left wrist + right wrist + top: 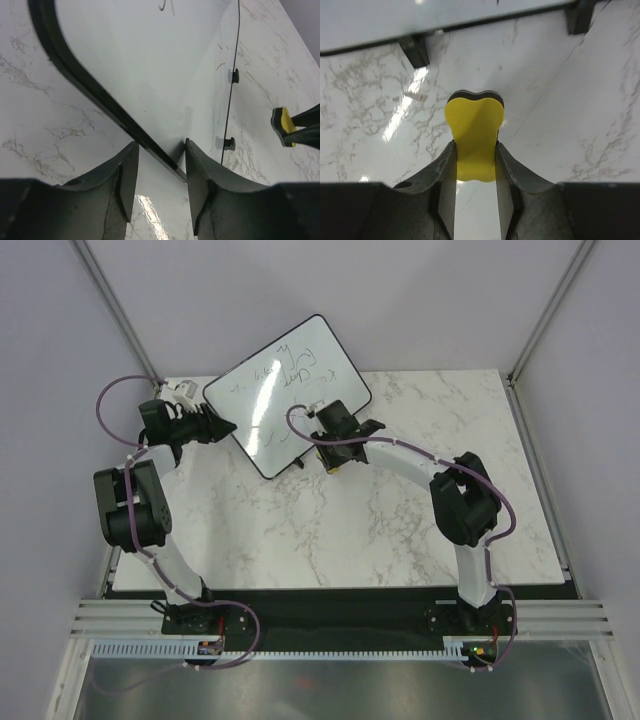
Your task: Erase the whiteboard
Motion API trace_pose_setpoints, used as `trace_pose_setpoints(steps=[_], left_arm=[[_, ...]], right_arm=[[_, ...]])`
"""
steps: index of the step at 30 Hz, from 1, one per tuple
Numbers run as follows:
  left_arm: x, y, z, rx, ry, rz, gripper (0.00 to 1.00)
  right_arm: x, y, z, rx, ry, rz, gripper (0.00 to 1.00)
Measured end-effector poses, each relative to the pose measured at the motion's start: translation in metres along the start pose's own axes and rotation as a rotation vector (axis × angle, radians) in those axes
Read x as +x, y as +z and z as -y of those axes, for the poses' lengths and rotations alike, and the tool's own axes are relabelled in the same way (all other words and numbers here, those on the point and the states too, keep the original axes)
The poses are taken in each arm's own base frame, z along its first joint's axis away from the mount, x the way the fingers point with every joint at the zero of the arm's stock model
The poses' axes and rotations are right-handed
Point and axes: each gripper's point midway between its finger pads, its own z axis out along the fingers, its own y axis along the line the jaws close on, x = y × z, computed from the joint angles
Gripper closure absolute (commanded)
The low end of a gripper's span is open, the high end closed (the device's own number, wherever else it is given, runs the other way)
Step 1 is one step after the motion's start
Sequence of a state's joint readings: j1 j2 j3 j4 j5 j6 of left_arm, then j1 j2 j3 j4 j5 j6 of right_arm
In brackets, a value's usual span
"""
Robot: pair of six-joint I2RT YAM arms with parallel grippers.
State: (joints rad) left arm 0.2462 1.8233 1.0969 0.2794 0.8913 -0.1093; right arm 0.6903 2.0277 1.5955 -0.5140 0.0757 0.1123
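The whiteboard lies at the back of the table, turned at an angle, with dark writing on it. My left gripper is at its left edge. In the left wrist view the fingers straddle the board's black rim, which runs close to the right finger and stands apart from the left one. My right gripper sits just in front of the board's near edge and is shut on a yellow eraser with a dark pad. The whiteboard's edge and two black feet lie beyond it.
A small white mount sits on top of the left gripper. The marble table stretches in front of the board. Metal frame posts rise at both back corners.
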Motion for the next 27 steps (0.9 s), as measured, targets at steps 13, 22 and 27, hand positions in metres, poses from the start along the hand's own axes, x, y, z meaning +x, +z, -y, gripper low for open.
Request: trace_pose_setpoints(steps=[13, 22, 27], left_arm=[[-0.009, 0.002, 0.023, 0.119, -0.088, -0.003, 0.98], [-0.012, 0.001, 0.036, 0.111, 0.027, 0.004, 0.98], [-0.013, -0.004, 0.048, 0.073, 0.123, 0.009, 0.98]], right_arm=[[-0.235, -0.005, 0.020, 0.077, -0.056, 0.596, 1.00], [-0.241, 0.030, 0.024, 0.112, -0.015, 0.653, 1.00], [-0.264, 0.010, 0.023, 0.143, 0.001, 0.734, 1.00]])
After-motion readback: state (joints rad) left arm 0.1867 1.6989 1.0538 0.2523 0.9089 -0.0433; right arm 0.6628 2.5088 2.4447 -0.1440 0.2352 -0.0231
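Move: From the right hand, which already holds the yellow eraser, the upper writing on the leaning whiteboard is about 20 cm ahead, 8 cm left and 10 cm higher. The lower clip is 3 cm ahead and 6 cm left, the upper clip 10 cm ahead and 1 cm right, both about 6 cm below that hand. The whiteboard's left edge lies between the open left fingers; the upper writing is some 14 cm ahead of the left hand, 13 cm right and 4 cm up. Swing the right hand with its eraser quickly forward about 20 cm, up and somewhat left, over the board's lower edge to the upper writing, tipping the fingers up some 40 degrees; dip slightly, then rise again. Meanwhile shut the left fingers on the board's left edge, then take it up and right about 3 cm each, easing back. ##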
